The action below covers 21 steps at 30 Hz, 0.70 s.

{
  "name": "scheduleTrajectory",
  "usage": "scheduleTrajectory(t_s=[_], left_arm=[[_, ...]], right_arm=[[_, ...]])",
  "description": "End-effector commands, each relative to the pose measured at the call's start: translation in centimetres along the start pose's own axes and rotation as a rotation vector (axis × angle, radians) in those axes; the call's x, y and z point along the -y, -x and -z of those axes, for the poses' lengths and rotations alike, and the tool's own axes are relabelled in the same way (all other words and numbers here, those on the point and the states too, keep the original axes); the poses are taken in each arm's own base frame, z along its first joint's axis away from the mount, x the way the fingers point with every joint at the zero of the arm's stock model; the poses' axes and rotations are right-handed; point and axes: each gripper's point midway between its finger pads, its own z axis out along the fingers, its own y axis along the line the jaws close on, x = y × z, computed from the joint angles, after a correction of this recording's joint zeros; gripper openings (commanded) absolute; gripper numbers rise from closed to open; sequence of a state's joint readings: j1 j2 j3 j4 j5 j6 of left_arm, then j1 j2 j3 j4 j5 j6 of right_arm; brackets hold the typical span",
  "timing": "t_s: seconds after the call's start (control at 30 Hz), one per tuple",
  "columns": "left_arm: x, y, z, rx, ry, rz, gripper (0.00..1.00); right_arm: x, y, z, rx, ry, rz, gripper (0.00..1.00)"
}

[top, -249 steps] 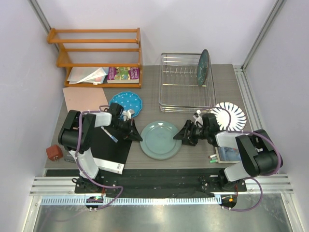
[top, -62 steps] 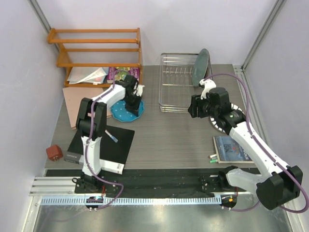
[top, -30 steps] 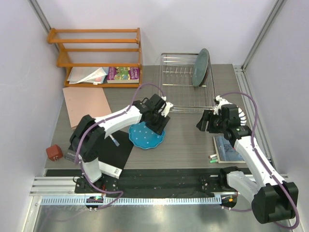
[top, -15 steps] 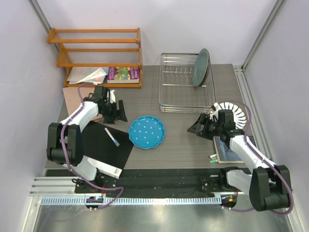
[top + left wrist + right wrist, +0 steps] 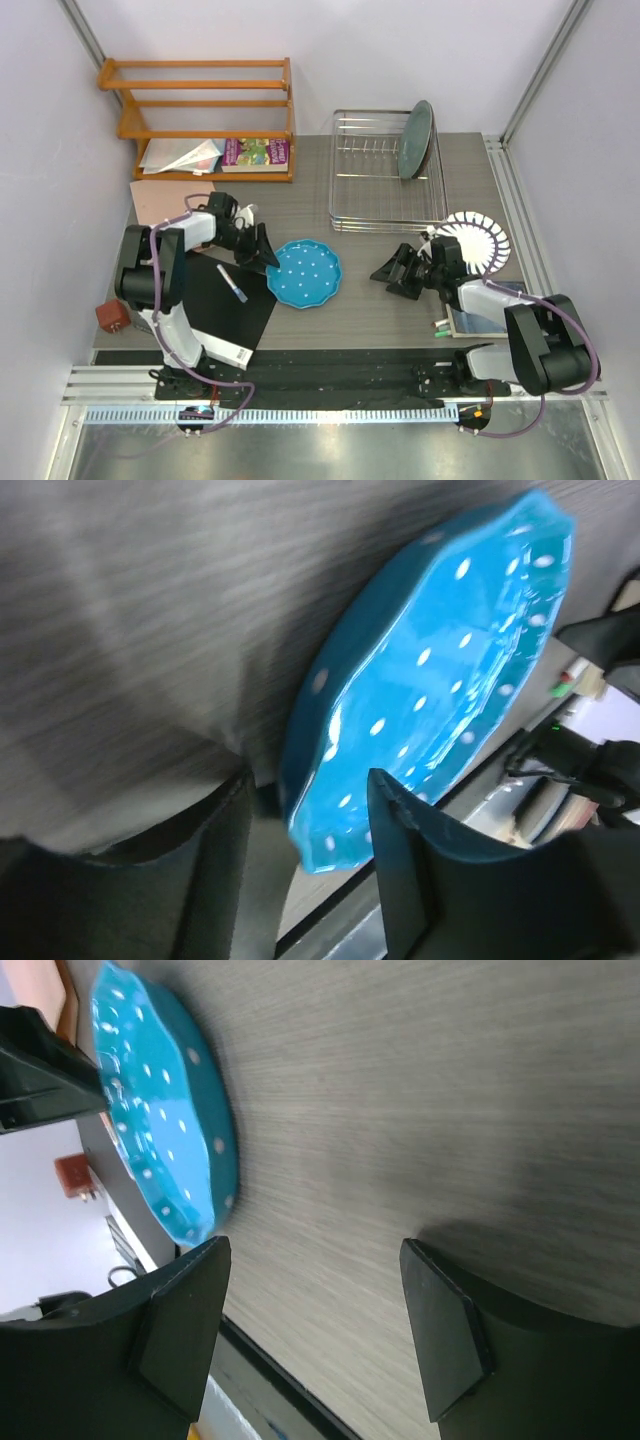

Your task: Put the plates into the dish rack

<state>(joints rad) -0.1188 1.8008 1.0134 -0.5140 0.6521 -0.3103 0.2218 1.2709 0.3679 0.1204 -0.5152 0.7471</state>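
The blue dotted plate point(image 5: 304, 273) lies flat on the table between my arms. My left gripper point(image 5: 265, 258) is low at its left edge and open. In the left wrist view the plate point(image 5: 430, 680) has its near rim between the two fingers of that gripper point(image 5: 308, 780), with a gap at the lower finger. My right gripper point(image 5: 385, 275) stands open, right of the plate and apart from it, facing the plate point(image 5: 160, 1130) with only table between its fingers point(image 5: 315, 1245). A grey-green plate point(image 5: 412, 145) stands in the dish rack point(image 5: 375, 215). The striped white plate point(image 5: 480, 238) lies at the right.
An orange wooden shelf point(image 5: 200, 100) with books point(image 5: 255, 152) stands at the back left. A pink sheet point(image 5: 165, 203), a black mat point(image 5: 225, 310) with a pen point(image 5: 232, 283) and a red block point(image 5: 112, 316) lie on the left. A book point(image 5: 485, 308) lies under my right arm.
My left gripper let go of the blue plate in the middle, drew back left, then returned to its left rim. My right gripper came down and left toward the plate.
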Motion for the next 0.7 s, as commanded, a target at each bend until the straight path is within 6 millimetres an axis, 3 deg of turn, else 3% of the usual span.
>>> scheduleTrajectory(t_s=[0.0, 0.13, 0.4, 0.67], left_arm=[[1.1, 0.0, -1.6, -0.071, -0.095, -0.032, 0.42], [1.2, -1.5, -2.5, -0.111, -0.117, -0.016, 0.31], [3.6, -4.0, -3.4, -0.168, -0.191, -0.059, 0.10], [3.8, -5.1, -4.6, -0.223, -0.220, -0.066, 0.02]], right_arm=[[0.1, 0.8, -1.5, 0.056, 0.007, -0.034, 0.75], [-0.7, 0.5, -2.8, 0.080, 0.023, -0.007, 0.74], [-1.0, -1.7, -4.3, 0.031, 0.019, 0.000, 0.75], [-0.6, -2.2, -4.8, 0.021, 0.020, -0.018, 0.80]])
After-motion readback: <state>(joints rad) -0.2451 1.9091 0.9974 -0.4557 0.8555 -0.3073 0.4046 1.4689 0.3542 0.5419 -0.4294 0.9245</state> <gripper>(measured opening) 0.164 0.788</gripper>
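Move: The blue plate lies with its middle about 10 cm to the right of the left hand and 2 cm nearer the base, its left rim right at the half-open fingers. From the right hand the plate's middle is some 20 cm to the left and 2 cm farther out, only just lower. The white pen lies roughly 9 cm left of the left hand and 5 cm back. From the right hand, the dish rack's middle is about 29 cm ahead and 2 cm right, the striped plate some 24 cm right and 10 cm ahead. The left hand shuts its half-open fingers on the blue plate's left rim, pinching it, while it goes about 6 cm to the right and nearly 4 cm back, turning some 10 degrees clockwise and sinking slightly. The right hand, fingers staying wide open and low over the table, comes in from the other side about 5 cm to the left and a little forward, bringing its fingers close to the plate's right rim, though no touch there can be made out. ##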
